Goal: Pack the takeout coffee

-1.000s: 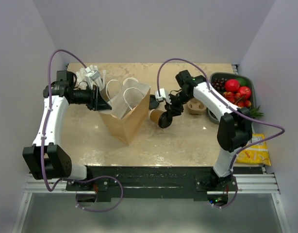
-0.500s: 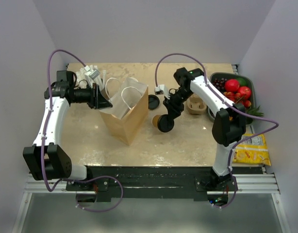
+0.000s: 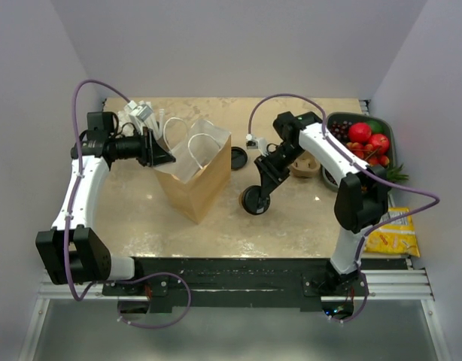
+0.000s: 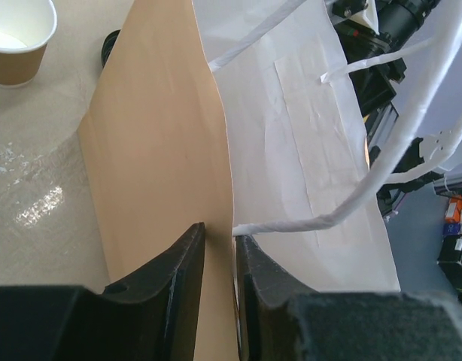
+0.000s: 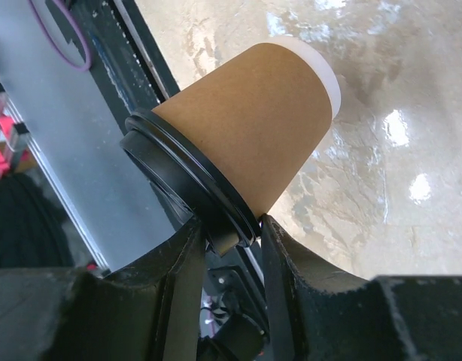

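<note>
The takeout coffee (image 5: 253,120), a kraft-brown cup with a black lid, hangs tilted on its side above the table. My right gripper (image 5: 231,233) is shut on its lid rim. In the top view the coffee (image 3: 251,201) hangs in the right gripper (image 3: 261,193), right of the brown paper bag (image 3: 197,180) and nearer the front. The bag stands upright with its mouth open and its white handles up. My left gripper (image 4: 220,248) is shut on the bag's (image 4: 156,150) upper wall edge, one finger outside and one inside. In the top view the left gripper (image 3: 160,156) is at the bag's left rim.
A loose black lid (image 3: 238,157) lies just right of the bag. A brown cardboard cup (image 3: 303,164) holder stands behind the right arm. A dark bowl of fruit (image 3: 363,141) is at the far right, a yellow snack packet (image 3: 393,229) at the right edge, and white straws (image 3: 139,116) at the back left.
The right gripper has carried the coffee toward the table's near edge and a little away from the bag, turning it so the lid faces the camera. The left gripper keeps its hold.
</note>
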Motion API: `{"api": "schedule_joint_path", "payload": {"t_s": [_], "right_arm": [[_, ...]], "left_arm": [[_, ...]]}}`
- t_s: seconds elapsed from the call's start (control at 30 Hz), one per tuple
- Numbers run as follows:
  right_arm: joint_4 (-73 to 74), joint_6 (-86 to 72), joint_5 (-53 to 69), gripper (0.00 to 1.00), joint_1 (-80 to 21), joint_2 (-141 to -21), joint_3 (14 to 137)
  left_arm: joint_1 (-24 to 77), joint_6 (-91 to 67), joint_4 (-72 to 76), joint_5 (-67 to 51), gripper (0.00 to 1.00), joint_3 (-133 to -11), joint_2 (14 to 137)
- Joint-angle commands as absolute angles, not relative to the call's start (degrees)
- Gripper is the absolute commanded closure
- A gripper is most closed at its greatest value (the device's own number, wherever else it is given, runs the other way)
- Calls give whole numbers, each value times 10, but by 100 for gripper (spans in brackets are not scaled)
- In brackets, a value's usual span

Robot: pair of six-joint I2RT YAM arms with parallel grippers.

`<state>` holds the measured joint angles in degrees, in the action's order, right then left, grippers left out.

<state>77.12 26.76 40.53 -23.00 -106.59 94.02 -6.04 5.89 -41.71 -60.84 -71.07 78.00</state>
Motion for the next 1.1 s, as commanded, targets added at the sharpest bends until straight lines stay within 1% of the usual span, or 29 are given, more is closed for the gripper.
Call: {"api": "schedule_joint_path", "payload": {"t_s": [0.0,0.17,0.57,0.67,0.7,0.73,0.8,0.87,0.9,0.97,1.0,1.07], "right_arm": [[799,222,439,64,-219,-1084,976],[780,185,403,62,-219,-1119,969],[780,174,425,62,-217,-1166,981],[780,168,418,53,-217,-1175,985],[780,165,414,43,-218,-1177,987],[780,160,415,39,-216,-1180,989],[778,161,424,34,-214,-1181,994],[773,164,427,31,-213,-1181,1006],[771,168,428,27,-210,-1180,1013],[759,181,410,22,-207,-1172,1045],[754,192,402,17,-201,-1170,1058],[737,198,385,14,-191,-1159,1098]], "left_arm": [[-61,39,-395,-606,72,-698,766],[-60,37,-409,-594,72,-696,761],[-60,35,-413,-577,72,-671,744],[-61,35,-413,-577,71,-671,747],[-61,35,-412,-577,71,-671,747],[-61,35,-413,-578,71,-672,750],[-60,35,-412,-578,70,-673,751],[-61,34,-410,-582,70,-674,751],[-61,33,-409,-583,70,-674,752],[-61,32,-407,-586,69,-677,754],[-60,32,-407,-587,69,-678,755],[-60,32,-408,-589,69,-683,758]]}}
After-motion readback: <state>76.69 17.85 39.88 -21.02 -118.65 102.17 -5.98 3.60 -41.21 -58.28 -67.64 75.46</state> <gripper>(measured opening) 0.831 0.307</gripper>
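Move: The right hand already grips the lidded coffee cup by its lid rim, tilted; the table spot for it lies about 15 cm below, 3 cm left and 1 cm back. The paper bag's middle is some 22 cm left and 5 cm ahead, the loose black lid about 16 cm ahead and 8 cm left, the cup holder 16 cm ahead and 14 cm right. From the left hand, still on the bag's rim, that spot is roughly 26 cm right, 8 cm back, 20 cm down. The right hand lowers the cup about 5 cm to the table, opens wide, then withdraws forward and slightly up. ##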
